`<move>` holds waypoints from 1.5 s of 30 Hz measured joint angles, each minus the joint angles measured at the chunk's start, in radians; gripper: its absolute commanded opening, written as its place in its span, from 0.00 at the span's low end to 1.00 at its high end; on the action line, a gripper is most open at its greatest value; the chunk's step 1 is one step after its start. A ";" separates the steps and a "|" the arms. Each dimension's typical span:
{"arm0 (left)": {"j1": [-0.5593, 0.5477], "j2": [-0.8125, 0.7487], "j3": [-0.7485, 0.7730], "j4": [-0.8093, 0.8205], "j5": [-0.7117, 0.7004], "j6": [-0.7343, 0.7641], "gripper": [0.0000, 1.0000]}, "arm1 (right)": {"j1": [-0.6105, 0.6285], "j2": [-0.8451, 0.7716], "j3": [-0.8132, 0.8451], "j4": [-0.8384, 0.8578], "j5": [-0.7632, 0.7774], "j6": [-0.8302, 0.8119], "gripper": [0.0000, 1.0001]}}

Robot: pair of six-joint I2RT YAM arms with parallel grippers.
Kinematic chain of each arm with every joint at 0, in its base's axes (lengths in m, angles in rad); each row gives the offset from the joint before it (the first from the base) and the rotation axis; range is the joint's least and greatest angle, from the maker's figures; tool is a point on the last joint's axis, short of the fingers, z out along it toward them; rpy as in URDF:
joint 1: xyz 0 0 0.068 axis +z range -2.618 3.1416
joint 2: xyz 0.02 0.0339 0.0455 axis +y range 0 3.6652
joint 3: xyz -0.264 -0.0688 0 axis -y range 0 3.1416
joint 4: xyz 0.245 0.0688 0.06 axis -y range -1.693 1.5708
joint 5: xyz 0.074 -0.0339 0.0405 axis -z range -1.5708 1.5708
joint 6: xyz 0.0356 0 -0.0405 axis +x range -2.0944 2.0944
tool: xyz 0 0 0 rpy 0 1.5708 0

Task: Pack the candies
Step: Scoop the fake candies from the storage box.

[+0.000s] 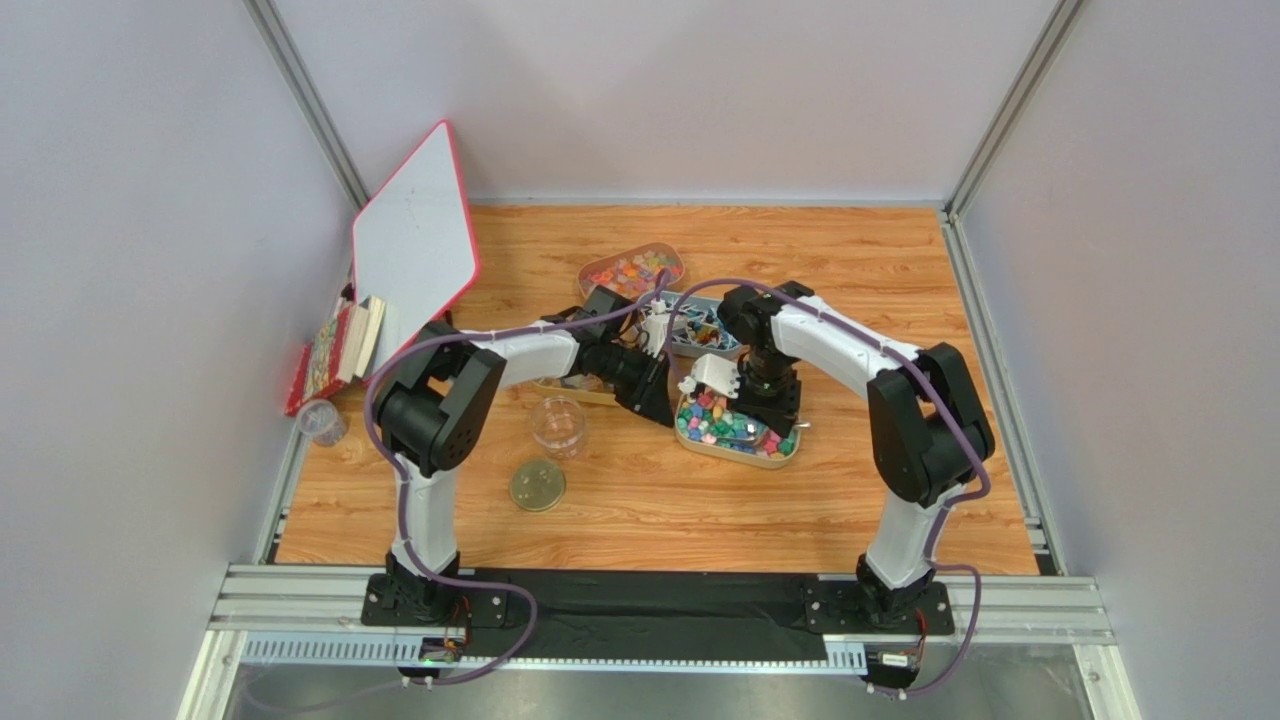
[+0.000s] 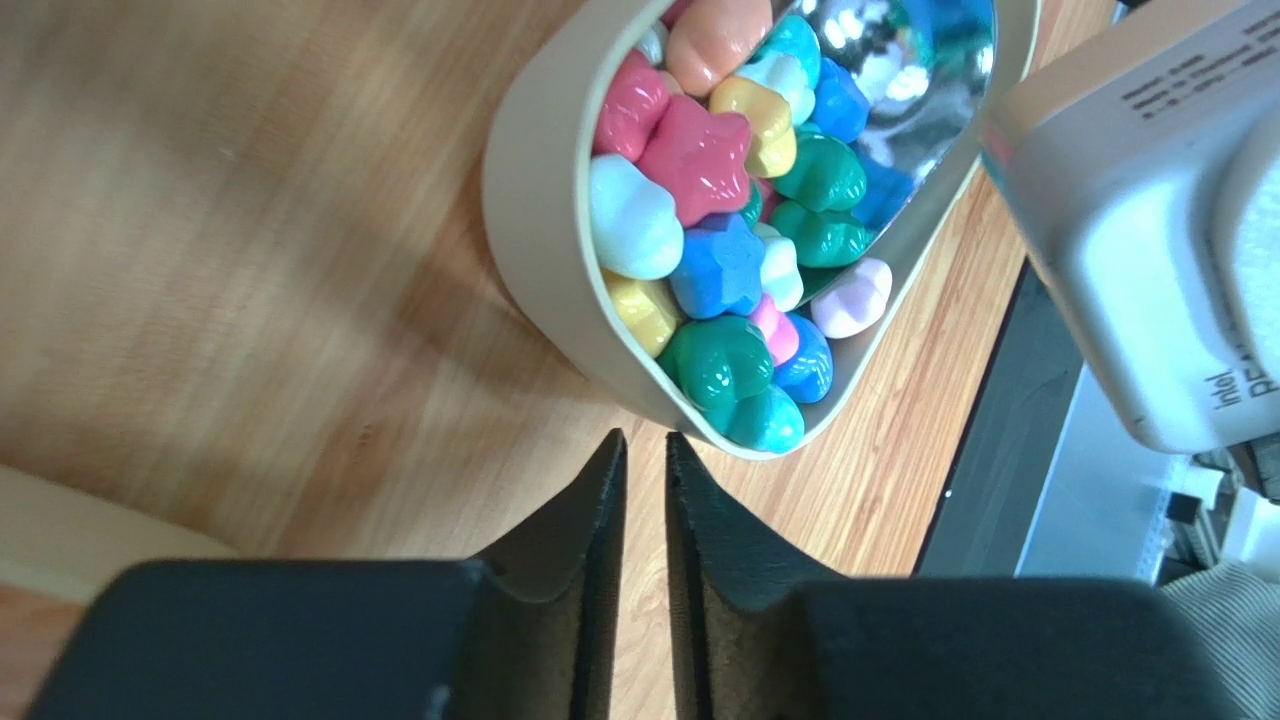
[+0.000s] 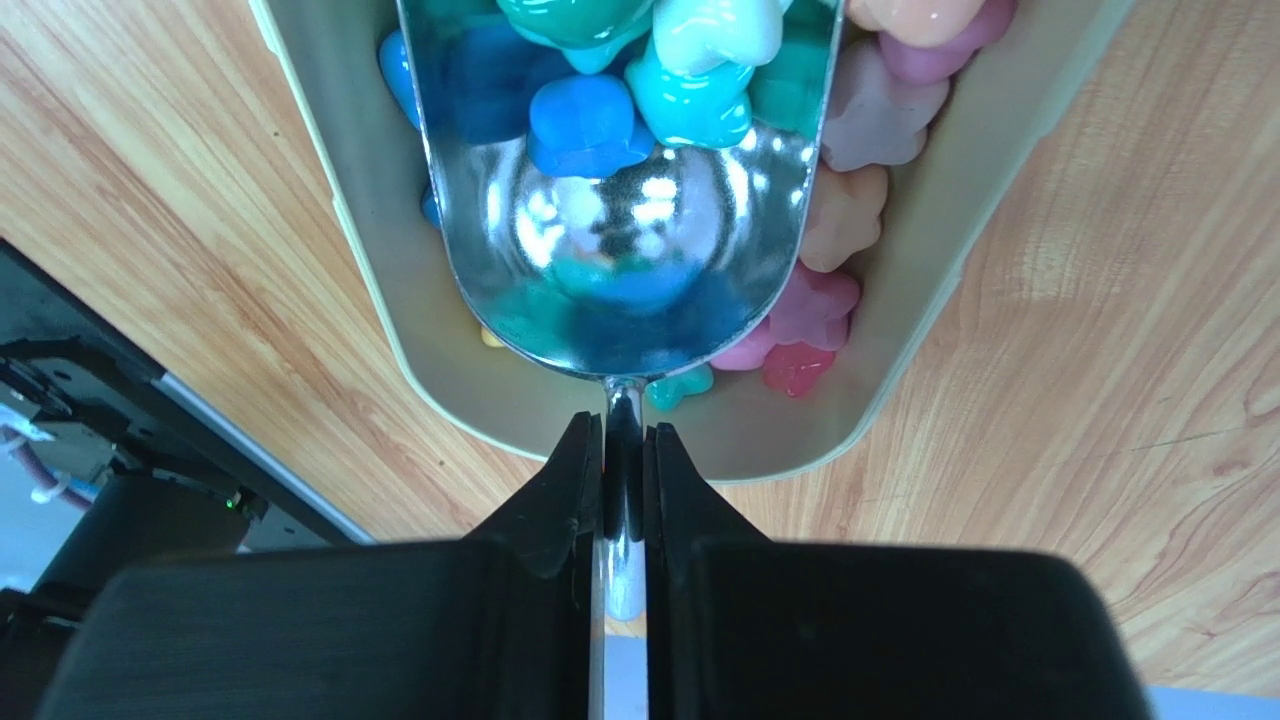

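Observation:
Bright chunky candies [image 1: 729, 425] fill an oval tan tray [image 1: 778, 459] at the table's middle. My right gripper [image 1: 762, 402] is over this tray, shut on the thin handle of a shiny metal scoop [image 3: 631, 225]. In the right wrist view the right gripper [image 3: 624, 431] holds the scoop low in the tray [image 3: 361, 195], with blue and teal candies [image 3: 579, 120] in its bowl. My left gripper [image 1: 661, 393] is beside the tray's left end. In the left wrist view the left gripper [image 2: 643, 438] is empty, its jaws nearly together, just short of the tray wall [image 2: 534, 195] and candies [image 2: 706, 165].
A clear round jar [image 1: 559, 425] and its lid [image 1: 538, 483] stand left of the tray. A tray of red-orange candies [image 1: 631, 273] and one of blue-white candies [image 1: 700, 333] lie behind. A white board [image 1: 416, 248] and books [image 1: 343, 342] lean at the far left.

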 measured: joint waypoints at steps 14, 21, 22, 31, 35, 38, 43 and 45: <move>0.018 -0.042 0.063 -0.169 -0.021 0.116 0.40 | -0.007 -0.192 -0.130 0.177 -0.037 0.086 0.00; 0.061 -0.151 0.074 -0.312 -0.022 0.214 0.40 | -0.030 -0.256 -0.230 0.251 -0.082 0.111 0.00; 0.069 -0.165 0.080 -0.335 -0.023 0.229 0.40 | -0.034 -0.267 -0.251 0.271 -0.092 0.114 0.00; 0.088 -0.195 0.142 -0.436 -0.040 0.277 0.41 | -0.067 -0.372 -0.381 0.412 -0.157 0.139 0.00; 0.088 -0.195 0.172 -0.483 -0.049 0.310 0.41 | -0.088 -0.427 -0.436 0.467 -0.192 0.142 0.00; 0.088 -0.195 0.193 -0.510 -0.065 0.341 0.41 | -0.108 -0.476 -0.476 0.496 -0.217 0.144 0.00; 0.089 -0.216 0.201 -0.541 -0.100 0.386 0.41 | -0.132 -0.594 -0.562 0.539 -0.259 0.148 0.00; 0.089 -0.229 0.201 -0.551 -0.117 0.397 0.42 | -0.138 -0.639 -0.590 0.549 -0.275 0.149 0.00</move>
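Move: The fake candies' tan box, the scoop bowl already in it, has its middle about 8 cm to the right hand's left, 1 cm ahead and 4 cm below; the lollipop box is 14 cm left and 14 cm ahead of that hand. From the left hand, the empty clear jar is some 15 cm left and level ahead, the popsicle box 11 cm left and 7 cm ahead, and the candies' box 9 cm right. Tilting more than travelling, the right hand keeps its grip on the scoop handle and swings its fingers some 35 degrees from straight down towards left and forward, easing back about 2 cm, to bring the bowl under the candies and flatter. The left hand opens further by the box's left end, nudges forward, then goes up 9 cm and left 6 cm towards the clear jar. ##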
